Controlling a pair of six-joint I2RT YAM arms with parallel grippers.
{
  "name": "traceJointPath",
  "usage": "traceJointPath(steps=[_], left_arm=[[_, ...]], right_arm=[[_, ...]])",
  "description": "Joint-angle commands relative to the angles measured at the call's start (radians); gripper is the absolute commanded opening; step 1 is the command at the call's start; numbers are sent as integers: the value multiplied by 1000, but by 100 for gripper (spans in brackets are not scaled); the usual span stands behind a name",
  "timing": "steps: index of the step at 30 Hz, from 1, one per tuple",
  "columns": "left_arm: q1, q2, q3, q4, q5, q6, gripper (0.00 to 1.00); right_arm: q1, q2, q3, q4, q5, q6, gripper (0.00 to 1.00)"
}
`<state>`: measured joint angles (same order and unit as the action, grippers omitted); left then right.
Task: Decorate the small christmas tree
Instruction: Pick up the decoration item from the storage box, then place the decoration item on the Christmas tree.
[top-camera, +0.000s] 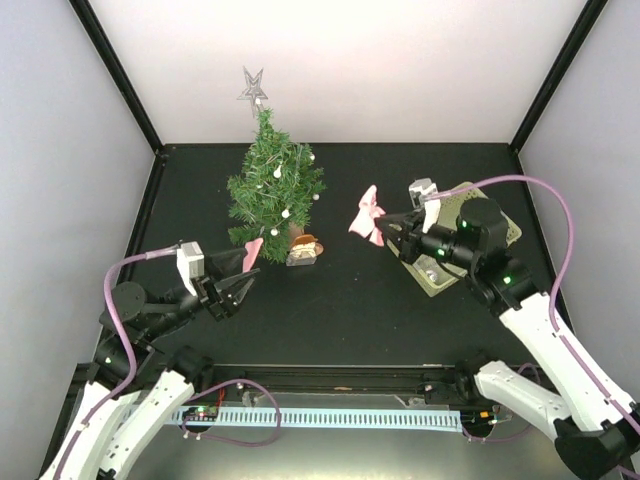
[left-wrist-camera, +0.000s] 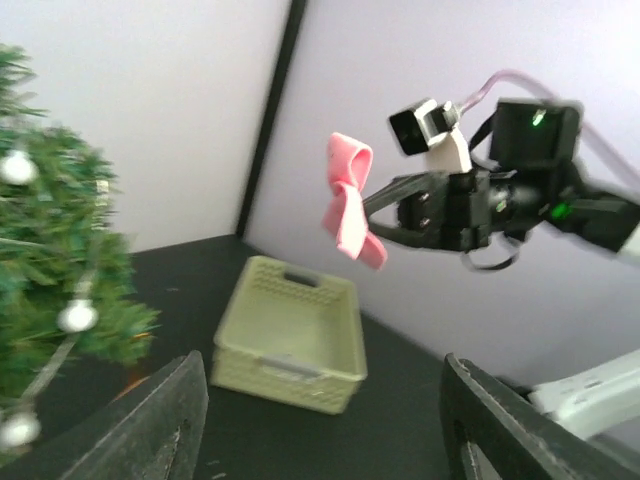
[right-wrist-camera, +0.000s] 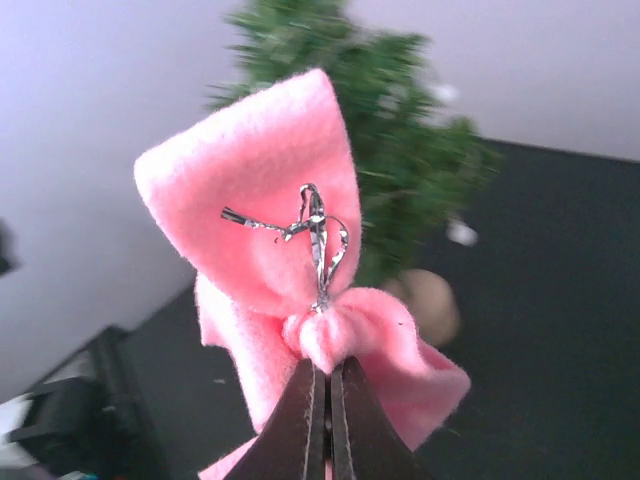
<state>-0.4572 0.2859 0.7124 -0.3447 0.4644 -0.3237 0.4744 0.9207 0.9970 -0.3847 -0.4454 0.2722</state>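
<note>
The small christmas tree (top-camera: 275, 185) stands at the back left on a light-wood stump, hung with white balls and topped by a silver star (top-camera: 252, 88). My right gripper (top-camera: 385, 228) is shut on the knot of a pink felt bow (top-camera: 367, 215) and holds it in the air right of the tree. The right wrist view shows that bow (right-wrist-camera: 280, 230) pinched at the gripper (right-wrist-camera: 327, 375), with the tree (right-wrist-camera: 400, 170) blurred behind. My left gripper (top-camera: 243, 284) stands open and empty below the tree, its fingers (left-wrist-camera: 160, 420) wide apart. A pink heart (top-camera: 252, 248) sits at the lowest left branches.
A pale green basket (top-camera: 500, 232) sits at the right under my right arm; the left wrist view also shows the basket (left-wrist-camera: 290, 335). A small brown-and-white piece (top-camera: 303, 250) lies by the tree's base. Black frame posts and pale walls close in the table.
</note>
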Motion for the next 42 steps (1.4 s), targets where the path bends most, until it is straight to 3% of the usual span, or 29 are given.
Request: traceJointPath(steps=[1, 6, 11, 17, 24, 33, 42], left_arm=[[8, 40, 14, 190, 200, -236, 64], [6, 78, -35, 393, 312, -446, 62], [2, 128, -64, 503, 385, -558, 52], [-14, 144, -130, 701, 383, -714, 50], [-43, 164, -136, 802, 368, -755, 45], [-86, 226, -127, 953, 360, -817, 44], [-126, 249, -99, 984, 338, -811, 41]], right_arm=[[58, -85, -94, 351, -277, 214, 1], [126, -103, -165, 643, -358, 416, 1], [224, -41, -160, 834, -399, 502, 1], [333, 87, -118, 1141, -466, 655, 3], [453, 215, -13, 1220, -467, 677, 3], [502, 311, 56, 1252, -454, 681, 3], [529, 355, 70, 1252, -440, 684, 4]])
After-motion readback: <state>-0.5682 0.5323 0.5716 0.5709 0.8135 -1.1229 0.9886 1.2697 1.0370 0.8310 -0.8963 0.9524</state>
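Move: From the left hand, the pink bow held by the right gripper is about 13 cm ahead and 24 cm to the right, at much the same height; the christmas tree's middle stands some 24 cm ahead, 8 cm right and 14 cm lower. From the right hand, the empty left gripper lies roughly 27 cm left and 12 cm back, about level, while the storage box sits about 16 cm ahead, 15 cm right and 29 cm below. Carrying the still-pinched bow back some 17 cm, left 15 cm and upward, the right hand swings it counter-clockwise with fingers tipping up, towards the left gripper, slowing near the end. The left hand comes up, right and slightly back to meet it, turning its fingers clockwise to face right and upward while narrowing them partway; whether they touch the bow can't be seen. ##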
